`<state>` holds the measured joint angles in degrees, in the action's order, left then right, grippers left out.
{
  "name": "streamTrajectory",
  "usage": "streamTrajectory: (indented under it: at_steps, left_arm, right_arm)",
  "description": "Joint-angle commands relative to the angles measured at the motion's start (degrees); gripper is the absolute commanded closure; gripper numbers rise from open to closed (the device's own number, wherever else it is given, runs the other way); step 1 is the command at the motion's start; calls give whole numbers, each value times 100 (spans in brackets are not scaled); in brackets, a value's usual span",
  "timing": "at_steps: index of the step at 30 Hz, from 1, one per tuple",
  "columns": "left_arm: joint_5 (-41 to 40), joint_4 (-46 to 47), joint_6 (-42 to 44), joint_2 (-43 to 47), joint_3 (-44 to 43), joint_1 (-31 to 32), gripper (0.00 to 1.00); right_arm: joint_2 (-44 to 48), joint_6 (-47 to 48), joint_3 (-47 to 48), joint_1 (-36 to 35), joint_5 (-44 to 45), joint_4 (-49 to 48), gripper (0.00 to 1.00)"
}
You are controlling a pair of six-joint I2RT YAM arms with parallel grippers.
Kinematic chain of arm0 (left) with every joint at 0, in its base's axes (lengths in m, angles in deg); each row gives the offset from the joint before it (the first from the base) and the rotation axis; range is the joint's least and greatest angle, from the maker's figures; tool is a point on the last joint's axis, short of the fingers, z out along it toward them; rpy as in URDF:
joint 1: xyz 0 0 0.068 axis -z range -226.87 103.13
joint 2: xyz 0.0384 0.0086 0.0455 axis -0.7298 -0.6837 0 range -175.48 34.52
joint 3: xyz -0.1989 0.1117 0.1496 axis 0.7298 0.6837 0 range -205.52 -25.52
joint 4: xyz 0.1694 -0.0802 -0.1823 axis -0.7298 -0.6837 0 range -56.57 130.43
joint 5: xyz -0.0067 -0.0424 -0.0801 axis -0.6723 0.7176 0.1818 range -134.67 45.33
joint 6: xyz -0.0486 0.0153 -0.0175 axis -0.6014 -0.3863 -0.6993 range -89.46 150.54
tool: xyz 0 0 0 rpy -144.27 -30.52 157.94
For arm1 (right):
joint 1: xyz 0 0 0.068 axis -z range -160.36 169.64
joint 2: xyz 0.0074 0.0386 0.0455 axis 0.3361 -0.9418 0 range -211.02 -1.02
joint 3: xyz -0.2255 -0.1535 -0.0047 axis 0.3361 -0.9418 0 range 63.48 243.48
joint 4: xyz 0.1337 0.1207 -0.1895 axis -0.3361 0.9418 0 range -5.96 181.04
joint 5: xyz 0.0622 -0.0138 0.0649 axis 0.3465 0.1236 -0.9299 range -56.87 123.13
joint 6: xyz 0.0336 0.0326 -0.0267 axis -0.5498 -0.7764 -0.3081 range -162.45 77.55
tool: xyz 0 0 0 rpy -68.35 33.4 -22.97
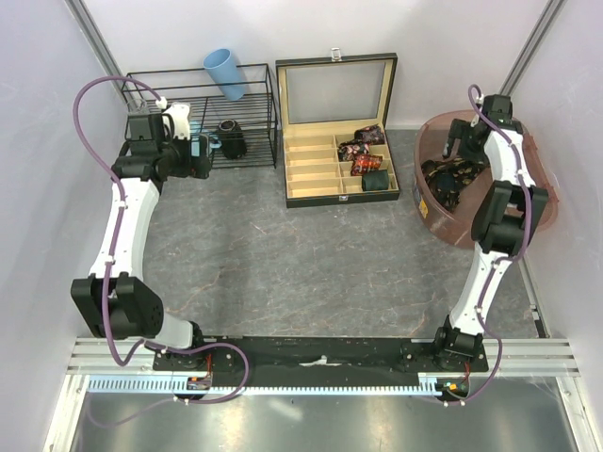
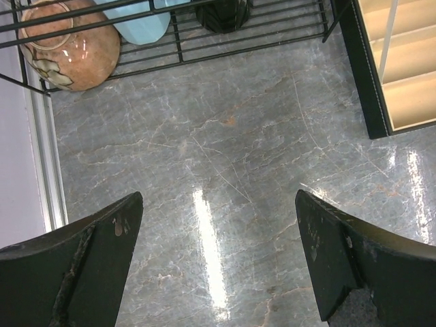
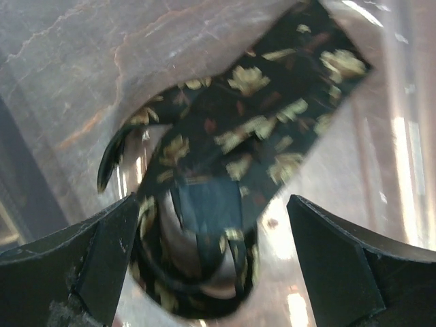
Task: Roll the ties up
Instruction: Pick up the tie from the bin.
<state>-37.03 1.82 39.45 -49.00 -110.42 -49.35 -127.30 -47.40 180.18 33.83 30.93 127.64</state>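
Note:
A loose dark tie [image 3: 252,129] with tan prints lies crumpled in the brown see-through tub [image 1: 528,151] at the right, partly looped on itself. My right gripper [image 3: 211,231] hangs open just above it, with the tie's loop between the fingers but not clamped. From above, the right gripper [image 1: 455,141] is inside the tub over the ties [image 1: 443,181]. Several rolled ties [image 1: 363,155] sit in the wooden box [image 1: 311,184]. My left gripper [image 2: 218,197] is open over bare table, holding nothing; seen from above, the left gripper [image 1: 209,149] is at the wire rack's front.
A black wire rack [image 1: 250,104] at the back left holds a blue cup [image 1: 226,71] and a black mug [image 1: 231,139]. The left wrist view shows a brown vase [image 2: 65,44] and a pale blue cup [image 2: 139,24] there. The box's lid [image 1: 337,89] stands open.

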Motion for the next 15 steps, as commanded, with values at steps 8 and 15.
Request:
streamTrajectory:
  at_steps: [8,15]
  left_arm:
    - [45,47,243,-208,193,28,0]
    - [-8,38,287,-322,238,28,0]
  right_arm:
    - [-1030,-41,775,-110,-510,-571,2]
    - [-1530,-15,863,-198,-203,-422,2]
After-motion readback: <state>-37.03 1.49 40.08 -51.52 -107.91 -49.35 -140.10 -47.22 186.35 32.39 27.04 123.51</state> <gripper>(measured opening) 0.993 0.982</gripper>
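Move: The dark flowered tie lies loosely on the bin's floor, about 4 cm ahead of the right hand, 2 cm to its left and 11 cm below. The dark rolled tie in the near corner of the tie box is roughly 24 cm to the right hand's left and 3 cm ahead; the tie box's middle is about 33 cm left and 5 cm ahead. From the left hand, the flowered tie lies some 68 cm right, 15 cm ahead and 25 cm lower. Down and forward into the bin, the right hand closes in on the flowered tie with its fingers still wide open, sinking about 7 cm and reaching about 4 cm ahead, quickly at first and then slower. It ends with the fingertips close over the flowered strip; contact can't be made out. The empty left hand sinks some 3.5 cm over bare table, its fingers tipping slightly down. ##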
